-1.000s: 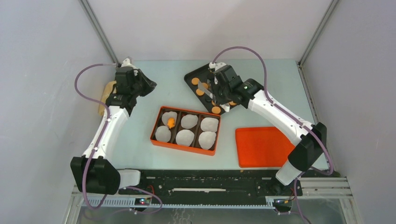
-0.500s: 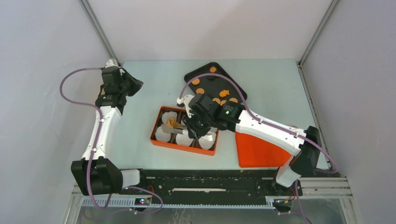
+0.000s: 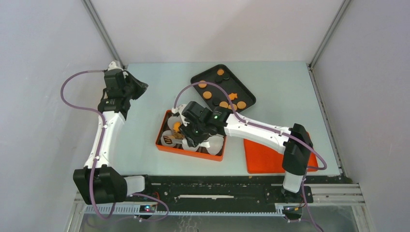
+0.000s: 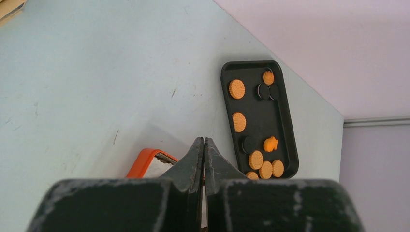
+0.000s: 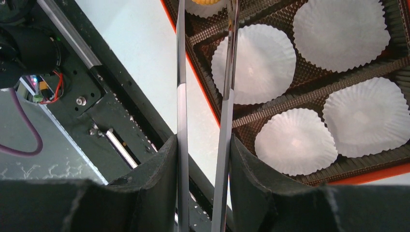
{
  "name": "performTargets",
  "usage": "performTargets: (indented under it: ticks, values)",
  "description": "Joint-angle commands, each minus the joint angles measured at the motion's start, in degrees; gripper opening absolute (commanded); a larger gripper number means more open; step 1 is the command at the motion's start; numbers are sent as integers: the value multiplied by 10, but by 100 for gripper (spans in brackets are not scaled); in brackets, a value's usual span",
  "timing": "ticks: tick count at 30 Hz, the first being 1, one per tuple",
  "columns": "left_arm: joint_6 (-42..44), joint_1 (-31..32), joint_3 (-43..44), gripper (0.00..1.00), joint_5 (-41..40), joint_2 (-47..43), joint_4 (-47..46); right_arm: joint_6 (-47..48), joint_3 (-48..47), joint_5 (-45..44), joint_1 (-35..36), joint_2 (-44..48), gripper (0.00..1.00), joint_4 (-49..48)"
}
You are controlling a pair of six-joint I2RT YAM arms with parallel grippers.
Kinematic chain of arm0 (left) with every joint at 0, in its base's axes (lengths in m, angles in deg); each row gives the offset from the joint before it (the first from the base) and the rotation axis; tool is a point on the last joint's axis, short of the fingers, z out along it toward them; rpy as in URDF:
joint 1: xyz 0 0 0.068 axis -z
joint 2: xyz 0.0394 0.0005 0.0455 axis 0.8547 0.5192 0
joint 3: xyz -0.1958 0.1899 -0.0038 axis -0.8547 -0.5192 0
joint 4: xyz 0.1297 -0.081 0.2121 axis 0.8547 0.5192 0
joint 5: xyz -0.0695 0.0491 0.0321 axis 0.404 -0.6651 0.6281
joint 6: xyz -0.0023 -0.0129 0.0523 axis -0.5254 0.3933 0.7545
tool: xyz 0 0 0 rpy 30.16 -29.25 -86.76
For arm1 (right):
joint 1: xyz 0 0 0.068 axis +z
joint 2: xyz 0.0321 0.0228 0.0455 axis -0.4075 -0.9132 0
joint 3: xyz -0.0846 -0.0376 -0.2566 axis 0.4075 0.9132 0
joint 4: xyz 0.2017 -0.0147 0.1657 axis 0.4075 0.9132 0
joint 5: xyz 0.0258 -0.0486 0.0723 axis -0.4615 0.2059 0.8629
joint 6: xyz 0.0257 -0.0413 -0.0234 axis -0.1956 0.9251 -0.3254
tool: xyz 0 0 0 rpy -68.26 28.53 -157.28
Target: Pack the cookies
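Several cookies [image 3: 223, 104], round orange-brown, dark and one fish-shaped, lie on a black tray [image 3: 244, 91] at the back; the left wrist view shows them [image 4: 237, 89] too. An orange box [image 3: 159, 138] holds white paper liners [image 5: 254, 63]. One orange cookie [image 3: 177, 126] sits in its back-left liner. My right gripper [image 3: 189, 137] hangs over the box, shut on metal tongs [image 5: 181, 72]. The tong tips leave the top of the right wrist view, so I cannot see what is between them. My left gripper [image 3: 139, 87] is shut and empty, above bare table left of the box.
A flat orange lid [image 3: 263, 155] lies right of the box, partly under my right arm. The corner of a tan object [image 4: 9, 7] shows at the table's far left. Grey walls close in on both sides and the back. A black rail [image 5: 111, 121] runs along the near edge.
My right arm swung from the black tray down to the orange box, carrying the tongs. My left arm drew back a little to the left, then stayed still.
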Motion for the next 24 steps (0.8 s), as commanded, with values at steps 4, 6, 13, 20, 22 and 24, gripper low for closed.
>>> performTargets:
  ticks: [4,6,13,20,22,24]
  values:
    - [6,0,16,5,8,-17,-3,10,-53,-9,6,-12,26,-35]
    - [6,0,15,5,10,-15,-4,8,-57,-22,5,-17,36,-27]
    - [10,0,14,6,23,-8,-7,4,-57,-43,6,-22,65,-22]
    - [12,0,15,7,28,-13,-9,8,-42,-60,4,9,59,-45]
    - [10,0,16,7,30,-13,-9,12,-36,-68,-1,17,63,-46]
    - [8,0,16,7,32,-13,-9,15,-28,-67,-10,9,69,-36]
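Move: The right hand grips the tongs. The near-left paper cup, with a round cookie between the tongs' tips over it, lies about 9 cm to its left, level fore and aft, some 14 cm below. At that depth too, the orange fish cookie is 4 cm farther out and 6 cm left, and the empty middle near cup 3 cm back and 1 cm right. From the left hand, the near-left cup is roughly 21 cm back, 8 cm right and 25 cm below. The right gripper lets go of the tongs over the box: it edges forward and slightly left with its grip still shut on them, then opens its fingers by about half again. The hand carries on forward, about 2.5 cm in all, rising nearly 1 cm at the end with a slight tilt of some 5 degrees. ##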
